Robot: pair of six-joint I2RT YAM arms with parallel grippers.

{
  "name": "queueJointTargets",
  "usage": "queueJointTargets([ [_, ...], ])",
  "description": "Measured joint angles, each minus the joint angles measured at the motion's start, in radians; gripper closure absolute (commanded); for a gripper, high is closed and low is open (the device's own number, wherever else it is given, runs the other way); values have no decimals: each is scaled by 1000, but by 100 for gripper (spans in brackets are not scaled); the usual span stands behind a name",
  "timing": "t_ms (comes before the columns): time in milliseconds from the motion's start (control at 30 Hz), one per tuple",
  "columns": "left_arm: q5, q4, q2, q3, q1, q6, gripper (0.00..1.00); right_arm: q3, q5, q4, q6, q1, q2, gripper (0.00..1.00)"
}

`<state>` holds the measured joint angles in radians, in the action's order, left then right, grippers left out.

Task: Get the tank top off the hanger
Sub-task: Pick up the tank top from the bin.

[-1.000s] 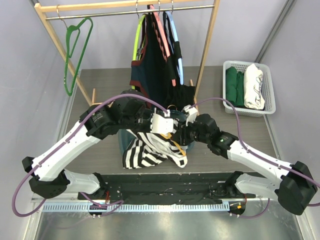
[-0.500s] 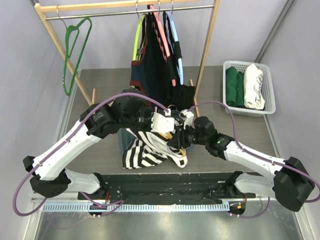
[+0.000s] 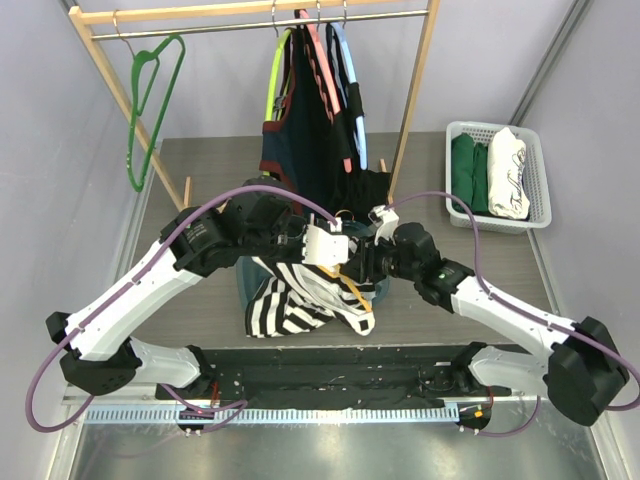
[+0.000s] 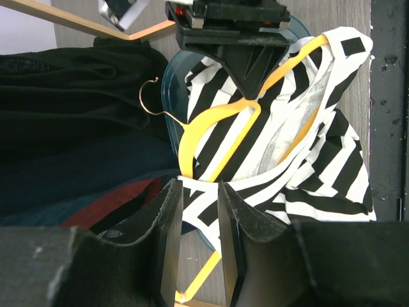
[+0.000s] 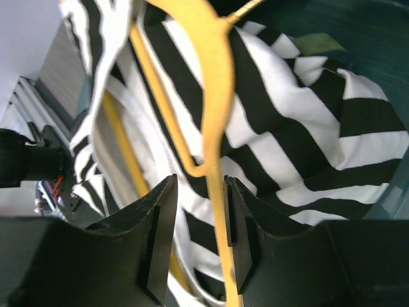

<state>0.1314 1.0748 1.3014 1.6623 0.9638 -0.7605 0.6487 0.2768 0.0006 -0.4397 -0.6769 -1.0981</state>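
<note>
The black-and-white striped tank top [image 3: 290, 305] lies bunched on the table, still threaded on a yellow hanger [image 3: 355, 292]. Both grippers meet just above it. In the left wrist view, my left gripper [image 4: 198, 187] stands open with the striped hem [image 4: 203, 203] and a yellow hanger bar [image 4: 201, 276] showing in its gap. The hanger's neck [image 4: 211, 128] and metal hook lie just beyond. In the right wrist view, my right gripper [image 5: 200, 181] is open around a yellow hanger arm [image 5: 214, 96], which runs close to one pad, above the striped cloth [image 5: 287, 109].
Behind the grippers a wooden rack [image 3: 415, 90] carries dark garments [image 3: 310, 130] on coloured hangers and one bare green hanger [image 3: 150, 100]. A dark teal tub [image 4: 96, 166] lies beside the tank top. A white basket [image 3: 449, 165] of folded clothes stands at the right.
My right wrist and forearm shifted slightly toward the left gripper. The left arm and the tank top stay where they were.
</note>
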Motion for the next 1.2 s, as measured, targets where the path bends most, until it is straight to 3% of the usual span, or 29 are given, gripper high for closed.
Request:
queueJointTargets([
  [400, 1, 1, 0, 0, 0, -5, 66, -41, 55, 28, -20, 11, -68, 61],
  [600, 1, 1, 0, 2, 0, -6, 66, -64, 130, 99, -59, 14, -111, 81],
  [700, 1, 3, 0, 4, 0, -6, 66, -72, 164, 117, -71, 13, -113, 97],
  [967, 0, 5, 0, 5, 0, -6, 64, -53, 200, 68, -71, 13, 0, 99],
  [1067, -5, 8, 0, 10, 0, -5, 45, 10, 190, -28, -42, 13, 68, 99],
  [1100, -8, 8, 1, 16, 0, -2, 24, 37, 184, -63, -28, 13, 87, 99],
  [1200, -6, 5, 1, 36, 0, 21, 1, 137, 159, -165, 32, 10, 148, 99],
])
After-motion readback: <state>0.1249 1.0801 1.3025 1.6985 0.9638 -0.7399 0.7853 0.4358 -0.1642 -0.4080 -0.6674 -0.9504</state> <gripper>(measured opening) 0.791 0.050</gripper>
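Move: The yellow hanger's nearer arm lies under the right hand, some 3 cm back, 2 cm to its left and 4 cm below. The striped tank top around it is centred about 12 cm left and 6 cm back, some 8 cm lower than the hand; the basin's middle is about 11 cm left, level ahead, 14 cm below. From the left hand, that hanger arm is about 10 cm right, 1 cm ahead and 19 cm below. Right hand sinks 4 cm and back, pinches the hanger arm, then lifts 12 cm; the left fingers open. ##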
